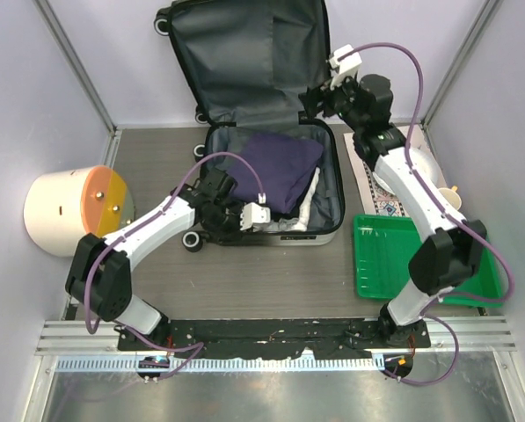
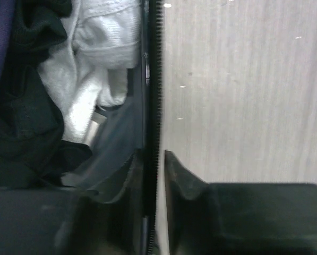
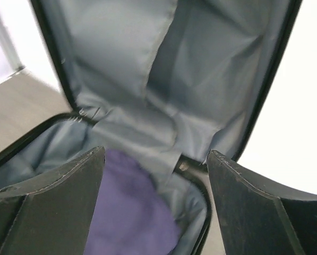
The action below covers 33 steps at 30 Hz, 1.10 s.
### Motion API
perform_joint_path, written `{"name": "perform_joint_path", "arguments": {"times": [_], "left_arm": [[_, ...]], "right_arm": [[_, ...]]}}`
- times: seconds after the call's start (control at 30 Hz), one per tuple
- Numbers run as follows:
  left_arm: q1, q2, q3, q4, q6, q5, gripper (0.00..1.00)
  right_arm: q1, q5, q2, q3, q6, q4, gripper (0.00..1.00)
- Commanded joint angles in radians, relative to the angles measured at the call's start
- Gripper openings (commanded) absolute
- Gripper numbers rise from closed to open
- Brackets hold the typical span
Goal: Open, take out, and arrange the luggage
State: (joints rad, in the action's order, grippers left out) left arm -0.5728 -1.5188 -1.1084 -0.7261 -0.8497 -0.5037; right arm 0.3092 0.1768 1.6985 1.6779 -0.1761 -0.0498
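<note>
The luggage [image 1: 337, 189] lies open on the table, its lid [image 1: 244, 53] with dark grey lining leaning against the back wall. A purple garment [image 1: 280, 167] and a white one [image 1: 302, 207] fill the base. My left gripper [image 1: 229, 220] is at the base's near left rim; in the left wrist view the gripper [image 2: 154, 159] is slightly open above the zipper rim [image 2: 157, 79]. White cloth [image 2: 105, 42] and black cloth [image 2: 20, 133] lie inside. My right gripper [image 1: 313, 104] hovers open by the lid's lower right edge. The right wrist view has the gripper [image 3: 155, 159] facing the lining [image 3: 126, 53] above the purple garment [image 3: 131, 212].
A cream cylindrical bin with an orange lid [image 1: 69, 211] lies on its side at the left. A green tray [image 1: 376, 264] sits at the right front, with a patterned mat and a white cup [image 1: 425, 176] behind it. Walls close in the back and both sides.
</note>
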Motion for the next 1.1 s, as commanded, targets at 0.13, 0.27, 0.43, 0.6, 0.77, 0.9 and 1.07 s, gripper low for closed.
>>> {"name": "perform_joint_path", "arguments": {"times": [0.13, 0.27, 0.43, 0.6, 0.77, 0.9, 1.07], "left_arm": [[0.022, 0.123, -0.123, -0.141, 0.158, -0.119, 0.56], [0.031, 0.215, -0.127, 0.041, 0.21, -0.102, 0.56], [0.031, 0.232, -0.006, 0.359, 0.17, -0.019, 0.51], [0.03, 0.144, 0.024, 0.505, 0.043, -0.015, 0.54], [0.028, 0.075, 0.016, 0.562, -0.041, -0.062, 0.58], [0.027, 0.02, 0.004, 0.567, -0.086, -0.065, 0.61], [0.014, -0.007, 0.013, 0.534, -0.176, -0.085, 0.65]], "right_arm": [[-0.005, 0.17, -0.221, -0.257, 0.17, 0.171, 0.83], [-0.007, 0.158, -0.313, -0.346, 0.175, 0.192, 0.82], [-0.028, 0.155, -0.361, -0.383, 0.216, 0.228, 0.82], [-0.059, 0.144, -0.375, -0.403, 0.198, 0.252, 0.82], [-0.1, 0.158, -0.367, -0.397, 0.21, 0.274, 0.82], [-0.111, 0.165, -0.365, -0.402, 0.21, 0.277, 0.82], [-0.136, 0.177, -0.359, -0.397, 0.208, 0.281, 0.82]]}}
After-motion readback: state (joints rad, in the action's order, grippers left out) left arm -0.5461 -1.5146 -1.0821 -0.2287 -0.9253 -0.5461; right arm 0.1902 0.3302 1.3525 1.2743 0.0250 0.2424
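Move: Between the left hand's barely open fingers is the case's front rim; the purple garment's middle lies about 17 cm ahead of this hand, 9 cm to its right and 2 cm lower. White clothes lie 5 cm ahead and 12 cm to the right, 3 cm lower. From the right hand, high beside the opened lid, the garment lies some 10 cm back, 11 cm left and 31 cm below; the plate is 9 cm back, 22 cm right and 39 cm below. Letting go of the front rim, the left hand opens its fingers about halfway, rises some 12 cm, then reaches forward and right while sinking again over the garment's near part, its fingers swinging forward. The right hand draws back about 11 cm and down 10 from the lid, tipping its open fingers down some 25 degrees, then drifts 5 cm right. ##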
